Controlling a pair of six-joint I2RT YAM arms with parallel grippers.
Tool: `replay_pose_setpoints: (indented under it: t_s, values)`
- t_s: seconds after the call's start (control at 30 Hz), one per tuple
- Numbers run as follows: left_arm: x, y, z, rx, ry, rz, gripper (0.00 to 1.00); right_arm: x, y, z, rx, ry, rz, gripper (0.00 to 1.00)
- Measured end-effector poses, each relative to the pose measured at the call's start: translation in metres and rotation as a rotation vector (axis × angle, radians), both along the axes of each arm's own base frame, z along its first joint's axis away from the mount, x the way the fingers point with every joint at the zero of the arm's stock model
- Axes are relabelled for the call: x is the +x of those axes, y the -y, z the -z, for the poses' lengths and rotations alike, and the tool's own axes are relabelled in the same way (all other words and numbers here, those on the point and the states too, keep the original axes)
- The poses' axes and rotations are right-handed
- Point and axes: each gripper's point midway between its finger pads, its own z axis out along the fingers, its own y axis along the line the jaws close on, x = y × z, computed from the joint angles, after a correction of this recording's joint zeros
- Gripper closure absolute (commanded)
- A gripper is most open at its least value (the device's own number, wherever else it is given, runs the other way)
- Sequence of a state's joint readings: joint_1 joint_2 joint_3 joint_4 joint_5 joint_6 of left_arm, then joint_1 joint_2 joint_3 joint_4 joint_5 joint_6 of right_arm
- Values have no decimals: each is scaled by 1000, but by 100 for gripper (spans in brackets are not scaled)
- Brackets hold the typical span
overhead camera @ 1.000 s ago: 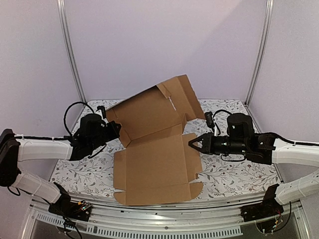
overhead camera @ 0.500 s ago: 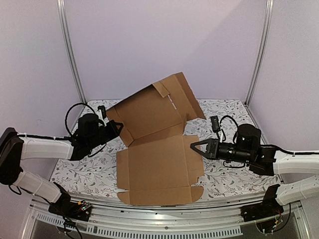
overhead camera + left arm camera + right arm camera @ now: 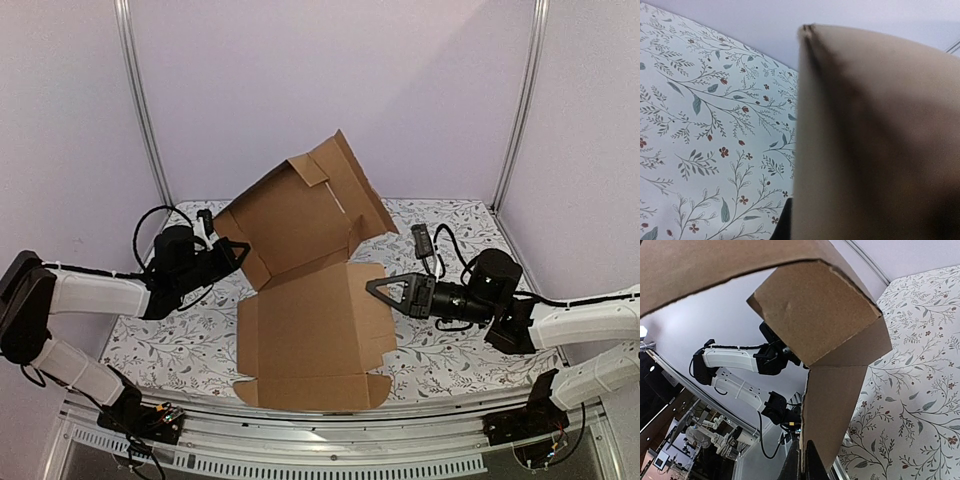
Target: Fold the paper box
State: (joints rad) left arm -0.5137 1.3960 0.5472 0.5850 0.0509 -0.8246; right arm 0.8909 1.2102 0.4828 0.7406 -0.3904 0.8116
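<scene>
The paper box (image 3: 310, 325) is a brown cardboard sheet. Its front panel is held up off the table and its back panel (image 3: 300, 210) tilts up steeply toward the rear wall. My left gripper (image 3: 238, 252) is at the back panel's left flap and looks shut on it. In the left wrist view the cardboard (image 3: 875, 140) fills the right side, with one dark fingertip (image 3: 784, 225) at its edge. My right gripper (image 3: 372, 286) is shut on the front panel's right side flap. The flap's edge (image 3: 832, 405) runs down between the pinched fingers (image 3: 812, 467).
A floral cloth (image 3: 455, 355) covers the table. Metal posts (image 3: 145, 110) (image 3: 520, 110) stand at the back corners before lilac walls. A slotted rail (image 3: 320, 445) runs along the near edge. My left arm (image 3: 735, 357) shows past the box in the right wrist view.
My right gripper moved left and closed on the right side flap, which now stands raised. The back panel has tilted up steeper, and the box shifted slightly.
</scene>
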Motion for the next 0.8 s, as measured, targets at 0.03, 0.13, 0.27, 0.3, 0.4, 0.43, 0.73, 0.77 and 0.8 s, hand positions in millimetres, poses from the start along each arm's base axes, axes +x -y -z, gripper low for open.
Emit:
replay_pose_setpoints:
  t_s: [0.03, 0.13, 0.27, 0.3, 0.4, 0.43, 0.73, 0.77, 0.8]
  values:
    - [0, 0, 0, -4, -1, 3, 100, -1, -2, -2, 14, 7, -15, 100]
    - [0, 2, -2, -19, 0, 15, 100, -4, -8, -6, 42, 21, -50, 100]
    - [0, 3, -6, -41, 7, 25, 100, -6, -15, -16, 77, 42, -92, 98]
    - [0, 4, -7, -46, 9, 27, 100, -6, -17, -18, 83, 47, -99, 95]
    - [0, 4, -9, -52, 13, 30, 100, -7, -19, -19, 88, 52, -118, 93]
    - [0, 5, -9, -53, 14, 32, 100, -7, -19, -18, 87, 50, -120, 93]
    - [-3, 1, -9, -13, 12, 29, 100, 7, -3, -3, -26, 52, -55, 72]
    - [-5, 2, -11, -7, 17, 37, 100, 9, 0, -1, -44, 53, -40, 70]
    - [-7, 4, -13, 2, 23, 44, 100, 10, 4, 2, -70, 56, -24, 66]
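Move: The right gripper still pinches the paper box's right side flap; the flap's middle lies about 6 cm back, 1 cm right and 4 cm below the hand. The small corner tab of the raised panel is roughly 7 cm ahead, 3 cm left and 5 cm higher; the near panel's middle is some 8 cm back, 13 cm left and 7 cm lower. From the left gripper, the flap is around 20 cm back, 25 cm right and 3 cm higher. Swing the right gripper about 2 cm left and 2 cm up, drawing the pinched side flap inward over the near panel. Then reverse, coming right and down by a little over 2 cm and slightly forward, while easing the fingers open to about a quarter around the flap's edge. Keep the left gripper shut on the raised panel's left flap, nearly in place. ##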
